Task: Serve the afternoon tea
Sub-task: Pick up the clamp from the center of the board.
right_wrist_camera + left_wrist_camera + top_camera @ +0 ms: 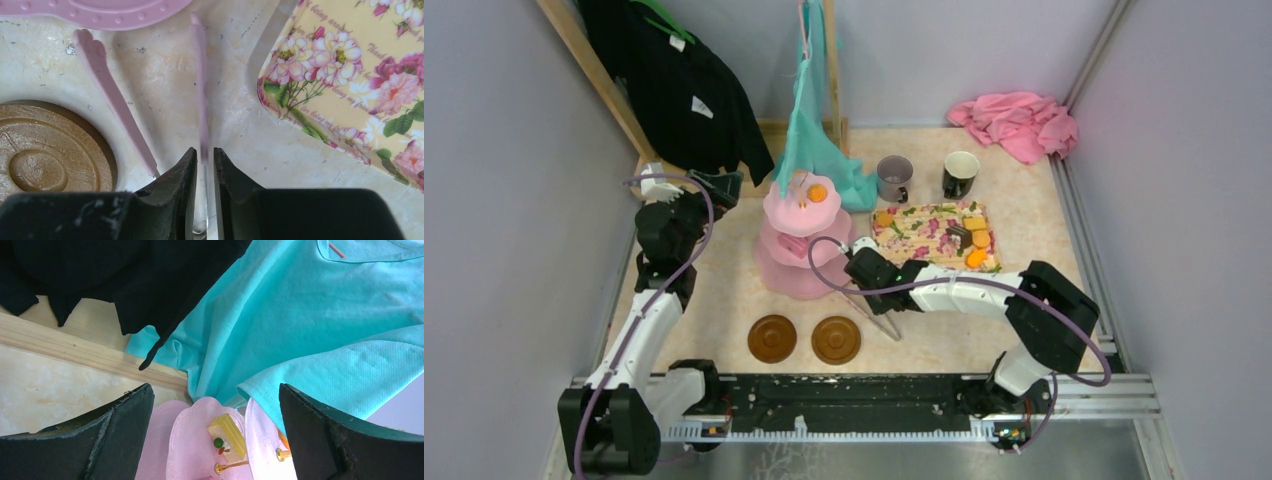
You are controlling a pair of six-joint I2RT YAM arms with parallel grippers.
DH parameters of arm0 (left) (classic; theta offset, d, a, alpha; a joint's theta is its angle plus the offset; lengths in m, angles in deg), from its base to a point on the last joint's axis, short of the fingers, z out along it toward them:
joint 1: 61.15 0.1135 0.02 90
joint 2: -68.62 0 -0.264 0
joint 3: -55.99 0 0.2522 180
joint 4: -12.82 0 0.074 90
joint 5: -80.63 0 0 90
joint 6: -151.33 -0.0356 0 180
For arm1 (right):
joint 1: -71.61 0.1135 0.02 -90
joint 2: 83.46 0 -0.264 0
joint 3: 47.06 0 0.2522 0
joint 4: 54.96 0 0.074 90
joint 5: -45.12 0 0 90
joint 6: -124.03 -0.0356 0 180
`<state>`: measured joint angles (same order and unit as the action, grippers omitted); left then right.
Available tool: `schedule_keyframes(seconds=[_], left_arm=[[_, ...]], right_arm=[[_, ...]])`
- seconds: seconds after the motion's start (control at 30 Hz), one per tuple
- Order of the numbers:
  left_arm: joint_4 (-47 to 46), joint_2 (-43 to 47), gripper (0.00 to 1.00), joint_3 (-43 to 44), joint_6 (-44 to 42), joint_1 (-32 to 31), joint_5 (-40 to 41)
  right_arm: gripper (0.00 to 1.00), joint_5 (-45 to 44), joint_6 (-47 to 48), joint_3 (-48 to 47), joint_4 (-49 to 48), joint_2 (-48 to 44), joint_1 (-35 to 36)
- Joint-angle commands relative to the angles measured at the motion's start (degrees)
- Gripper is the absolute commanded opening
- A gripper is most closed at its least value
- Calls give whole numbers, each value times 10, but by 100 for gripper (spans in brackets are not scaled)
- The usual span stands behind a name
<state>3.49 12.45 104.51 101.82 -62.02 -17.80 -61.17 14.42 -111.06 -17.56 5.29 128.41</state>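
The pink three-tier stand (pixel 799 250) carries an orange cake (pixel 818 192) on its top tier and a yellow cake (pixel 229 435) on the middle tier (pixel 192 450). More orange and brown cakes (pixel 972 240) lie on the floral tray (pixel 924 232). Behind it stand the grey mug (pixel 894 178) and the black mug (pixel 960 173). Two brown discs (pixel 772 338) (pixel 836 339) lie in front. My right gripper (pixel 204 152) stands slightly open, with one thin arm of pink tongs (pixel 200 75) loose between its jaws. My left gripper (pixel 215 388) hovers wide open by the stand, holding nothing.
Teal fabric (pixel 310 315) hangs over the stand's far side, next to a black garment (pixel 125 275) on a wooden frame. A pink cloth (pixel 1019 122) lies in the back right corner. Walls close in on both sides.
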Motion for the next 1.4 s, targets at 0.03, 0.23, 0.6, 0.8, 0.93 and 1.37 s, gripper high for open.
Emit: schedule_keyframes(seconds=[0.03,0.23,0.6,0.8,0.93,1.37], left_arm=[[-6,-2,99,6,1,2,-11],[-7,-1,99,6,-1,2,-11],[-17,-6,99,6,-4,2,-18],[-17,-6,99,4,-6,2,-16],[-17,-6,99,4,-6,2,-15],[-16,-8,99,4,-6,2,-14]], right_arm=[[20,-10,-9,0,-19,-30,-6],[21,-10,-18,8,-16,-61,-6],[30,-11,-27,93,-113,-170,-6],[45,36,-35,108,-126,-152,-3],[48,42,-32,119,-134,-151,4],[99,42,-14,118,-119,-133,22]])
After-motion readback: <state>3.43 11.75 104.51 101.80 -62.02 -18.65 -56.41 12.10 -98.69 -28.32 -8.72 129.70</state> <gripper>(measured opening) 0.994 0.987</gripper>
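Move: The right hand, low over the table with its barely open fingers around the clamp's right-hand arm, has the clamp's middle about 2 cm to its left, 1 cm ahead and 1 cm below. The nearer brown plate lies some 10 cm left and 6 cm back; the flowered tray is centred about 14 cm ahead and 11 cm right, and the tiered cake stand 12 cm ahead and 15 cm left. From the left hand, the clamp lies roughly 15 cm back, 28 cm right and 25 cm below. Rising about 5 cm first, the right hand comes free of the clamp's arm while its wrist tilts some 15 degrees, swinging the fingertips leftward. It then sinks back nearly 3 cm and draws back about 2 cm towards the base, opening from a slit to fully wide, so that the fingers end above the clamp, one to either side of its two arms. ##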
